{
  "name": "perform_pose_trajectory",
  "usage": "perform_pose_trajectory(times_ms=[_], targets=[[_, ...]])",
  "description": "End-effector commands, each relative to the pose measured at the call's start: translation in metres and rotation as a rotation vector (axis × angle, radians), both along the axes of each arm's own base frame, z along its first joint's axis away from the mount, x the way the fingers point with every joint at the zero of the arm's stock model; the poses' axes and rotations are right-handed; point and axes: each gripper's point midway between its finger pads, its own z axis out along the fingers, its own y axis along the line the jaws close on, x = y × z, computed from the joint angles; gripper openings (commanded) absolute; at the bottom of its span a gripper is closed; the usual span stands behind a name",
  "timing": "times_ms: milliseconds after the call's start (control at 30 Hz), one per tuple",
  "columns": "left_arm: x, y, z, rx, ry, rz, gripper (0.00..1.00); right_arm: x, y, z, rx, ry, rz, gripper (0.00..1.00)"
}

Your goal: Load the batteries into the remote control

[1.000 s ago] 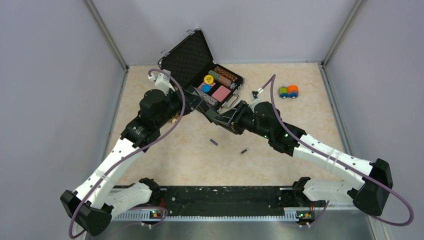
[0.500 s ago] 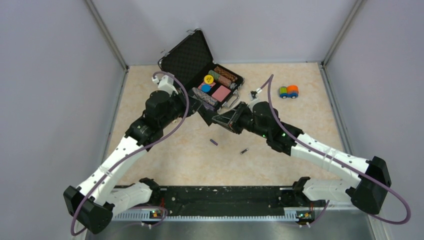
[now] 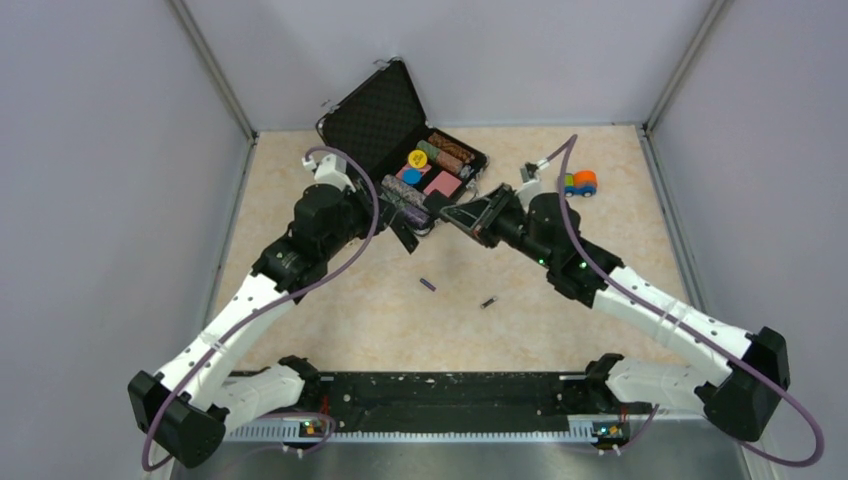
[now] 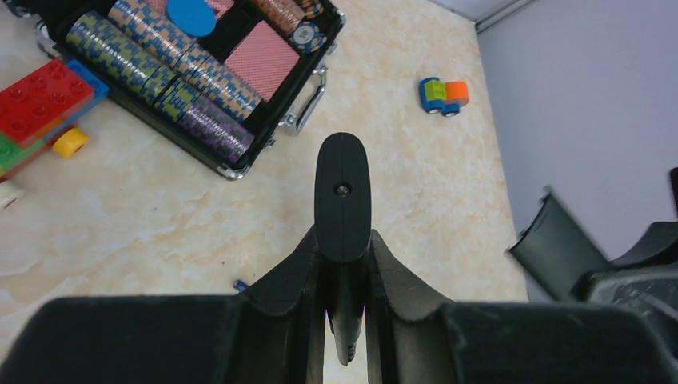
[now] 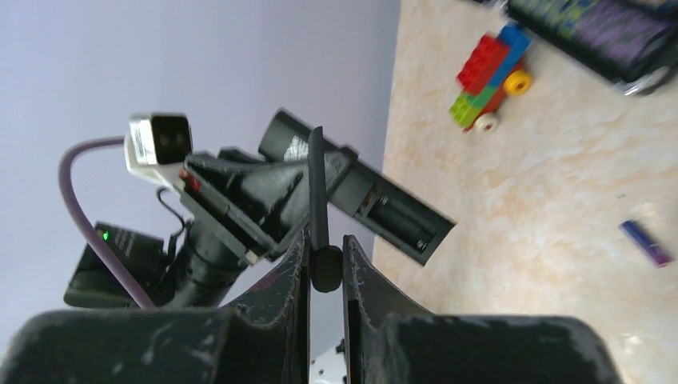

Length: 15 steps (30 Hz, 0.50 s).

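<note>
My left gripper (image 4: 342,240) is shut on the remote control (image 4: 342,188), a slim black bar held off the table and seen end-on here. The right wrist view shows its open battery compartment (image 5: 396,220). My right gripper (image 5: 325,248) is shut on the thin black back cover (image 5: 317,180), held apart from the remote. In the top view the two grippers stand close together, left gripper (image 3: 408,222) and right gripper (image 3: 458,213). The batteries lie on the table below them: the purple one (image 3: 427,285) and the dark one (image 3: 489,301). The purple battery (image 5: 648,242) also shows in the right wrist view.
An open black case of poker chips (image 3: 372,122) stands just behind the grippers. A small blue and orange toy car (image 3: 578,183) sits at the back right. A Lego vehicle (image 5: 489,80) lies left of the case. Grey walls enclose the table.
My right gripper has closed on the back cover and drawn it up and to the right, off the remote. The left gripper has kept its hold on the remote.
</note>
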Motion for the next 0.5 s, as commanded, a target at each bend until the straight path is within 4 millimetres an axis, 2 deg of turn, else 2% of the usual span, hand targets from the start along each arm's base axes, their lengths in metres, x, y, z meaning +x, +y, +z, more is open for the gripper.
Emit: perform_pose_trajectory(times_ms=[0,100,167,300,467], targets=[[-0.003,0.011,-0.009,0.041,-0.006,0.031,0.00,0.017,-0.051,-0.019,-0.118,0.020,-0.124,0.00],[-0.005,0.014,-0.014,0.044,0.001,0.036,0.00,0.026,-0.094,-0.068,-0.238,0.115,-0.221,0.00],[-0.007,0.014,-0.017,0.045,0.004,0.030,0.00,0.029,-0.115,-0.096,-0.291,0.164,-0.263,0.00],[-0.009,0.012,-0.016,0.038,0.005,0.009,0.00,0.034,-0.145,-0.144,-0.388,0.249,-0.307,0.00],[-0.012,0.000,0.000,0.008,-0.018,-0.061,0.00,0.031,-0.167,-0.194,-0.473,0.346,-0.295,0.01]])
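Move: The battery cover, already off the remote, is in the right hand's fingers; the open table it seems bound for lies some 28 cm below, 19 cm right and 3 cm ahead. From the right hand, the remote's middle is roughly 8 cm left, 3 cm back and 2 cm lower; the silver battery is 11 cm right and 4 cm back, the purple one 3 cm left and level, both 28 cm below. From the left hand, that open spot is about 29 cm right, 4 cm ahead, 26 cm below. The battery cover, still pinched in the right fingers, is swept away from the remote: first rightward and a little forward, then mostly down with more right, some 23 cm in all, towards the table near the silver battery. That wrist swings clockwise and tips down, about 20 degrees each, its left side rolling lower. The left hand keeps hold of the remote and sinks about 3 cm. ##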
